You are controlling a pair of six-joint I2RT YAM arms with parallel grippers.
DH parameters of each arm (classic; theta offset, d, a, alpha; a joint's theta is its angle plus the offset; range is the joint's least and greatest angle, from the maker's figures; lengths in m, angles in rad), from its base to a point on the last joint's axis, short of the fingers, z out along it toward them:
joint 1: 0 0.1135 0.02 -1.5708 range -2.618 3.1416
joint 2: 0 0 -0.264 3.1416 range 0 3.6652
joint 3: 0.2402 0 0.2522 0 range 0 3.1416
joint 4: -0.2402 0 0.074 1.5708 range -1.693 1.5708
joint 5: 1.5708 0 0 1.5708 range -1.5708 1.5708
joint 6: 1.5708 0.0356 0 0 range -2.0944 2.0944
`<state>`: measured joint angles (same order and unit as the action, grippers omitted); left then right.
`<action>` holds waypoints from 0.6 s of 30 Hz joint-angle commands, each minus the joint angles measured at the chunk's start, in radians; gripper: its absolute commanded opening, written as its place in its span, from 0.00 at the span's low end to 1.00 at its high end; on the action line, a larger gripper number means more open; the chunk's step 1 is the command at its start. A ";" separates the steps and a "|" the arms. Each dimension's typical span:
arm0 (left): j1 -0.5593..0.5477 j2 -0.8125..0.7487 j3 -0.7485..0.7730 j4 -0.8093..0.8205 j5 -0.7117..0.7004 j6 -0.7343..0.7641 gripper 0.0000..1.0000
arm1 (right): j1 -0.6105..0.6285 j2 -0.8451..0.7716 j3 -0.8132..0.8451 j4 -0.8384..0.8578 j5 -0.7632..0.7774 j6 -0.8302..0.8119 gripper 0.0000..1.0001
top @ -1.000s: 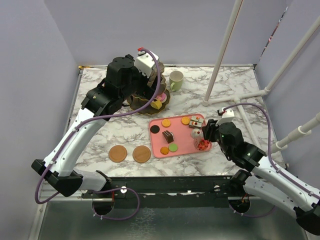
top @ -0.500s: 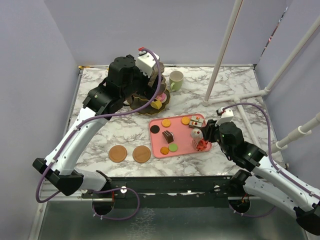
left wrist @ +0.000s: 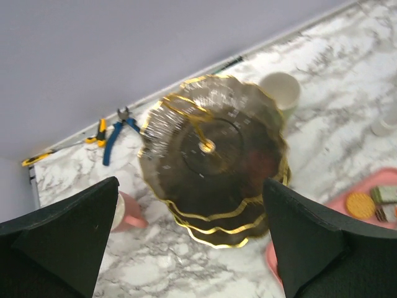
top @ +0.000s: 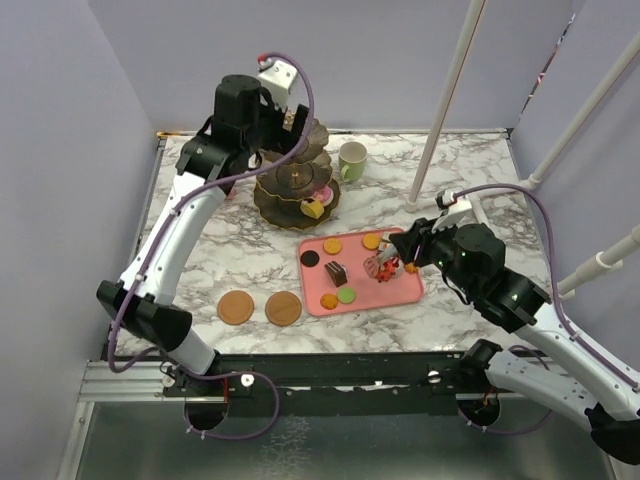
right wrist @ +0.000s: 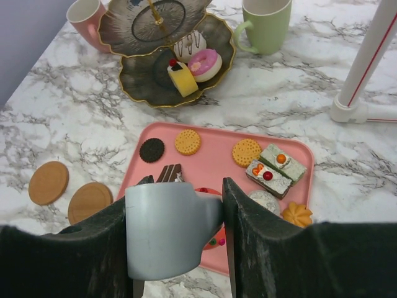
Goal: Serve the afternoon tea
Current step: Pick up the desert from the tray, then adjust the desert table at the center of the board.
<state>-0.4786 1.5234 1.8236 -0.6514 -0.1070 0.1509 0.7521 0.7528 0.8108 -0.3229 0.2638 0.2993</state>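
My right gripper (right wrist: 186,186) is shut on grey tongs that hold a red-topped pastry, held just above the pink tray (top: 400,295). Cookies and cake slices (right wrist: 276,169) lie on that tray. The dark three-tier stand (top: 297,185) carries two doughnuts (right wrist: 205,64) and a yellow cake (right wrist: 180,77) on its lowest tier. High over the stand (left wrist: 214,149) my left gripper (left wrist: 189,186) hangs open and empty. A pink mug (left wrist: 127,211) stands left of the stand, a pale-green mug (top: 351,159) right of it. Two brown coasters (top: 260,308) lie at the near left.
Blue-handled pliers (left wrist: 115,136) lie by the back wall, left of the stand. White pipes (top: 445,100) rise at the back right, with a foot (right wrist: 353,112) on the table beyond the tray. Walls close in the left and back sides.
My right gripper squeezed the tongs shut on the red-topped pastry at the tray's right end, lifted it and carried it a little left. My left arm moved back from the stand, still open.
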 commanded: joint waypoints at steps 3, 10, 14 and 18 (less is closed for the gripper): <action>0.098 0.150 0.186 0.026 0.140 0.024 0.99 | 0.006 0.030 0.027 0.076 -0.063 -0.027 0.09; 0.152 0.233 0.241 0.022 0.262 0.047 0.98 | 0.006 0.038 0.020 0.116 -0.069 -0.025 0.09; 0.176 0.242 0.220 0.012 0.373 0.137 0.96 | 0.006 0.045 0.028 0.123 -0.069 -0.036 0.09; 0.229 0.268 0.248 0.005 0.465 0.201 0.94 | 0.006 0.054 0.037 0.125 -0.068 -0.043 0.09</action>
<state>-0.2977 1.7664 2.0308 -0.6312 0.1993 0.2565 0.7521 0.8005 0.8139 -0.2504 0.2150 0.2775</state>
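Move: Up ahead of the left hand, the ring handle of the tiered stand lies about 11 cm forward, 1 cm to the right and 5 cm lower. From this hand the pink mug is 11 cm ahead and 18 left, the green mug 19 ahead and 16 right, both some 33 cm down. From the right hand, already holding tongs with the red dessert, the stand's middle is roughly 24 cm forward, 25 left and 10 below; the tray's middle is 4 forward, 8 left, 26 below. Reaching forward over the stand towards its ring handle, the left hand covers about 8 cm, quick at first and then easing, sinking a little near the end while the wrist turns slightly clockwise; its fingers stay wide open. The right hand drifts some 1.5 cm left, towards the stand, and keeps its grip on the tongs, which still pinch the red dessert above the tray. ##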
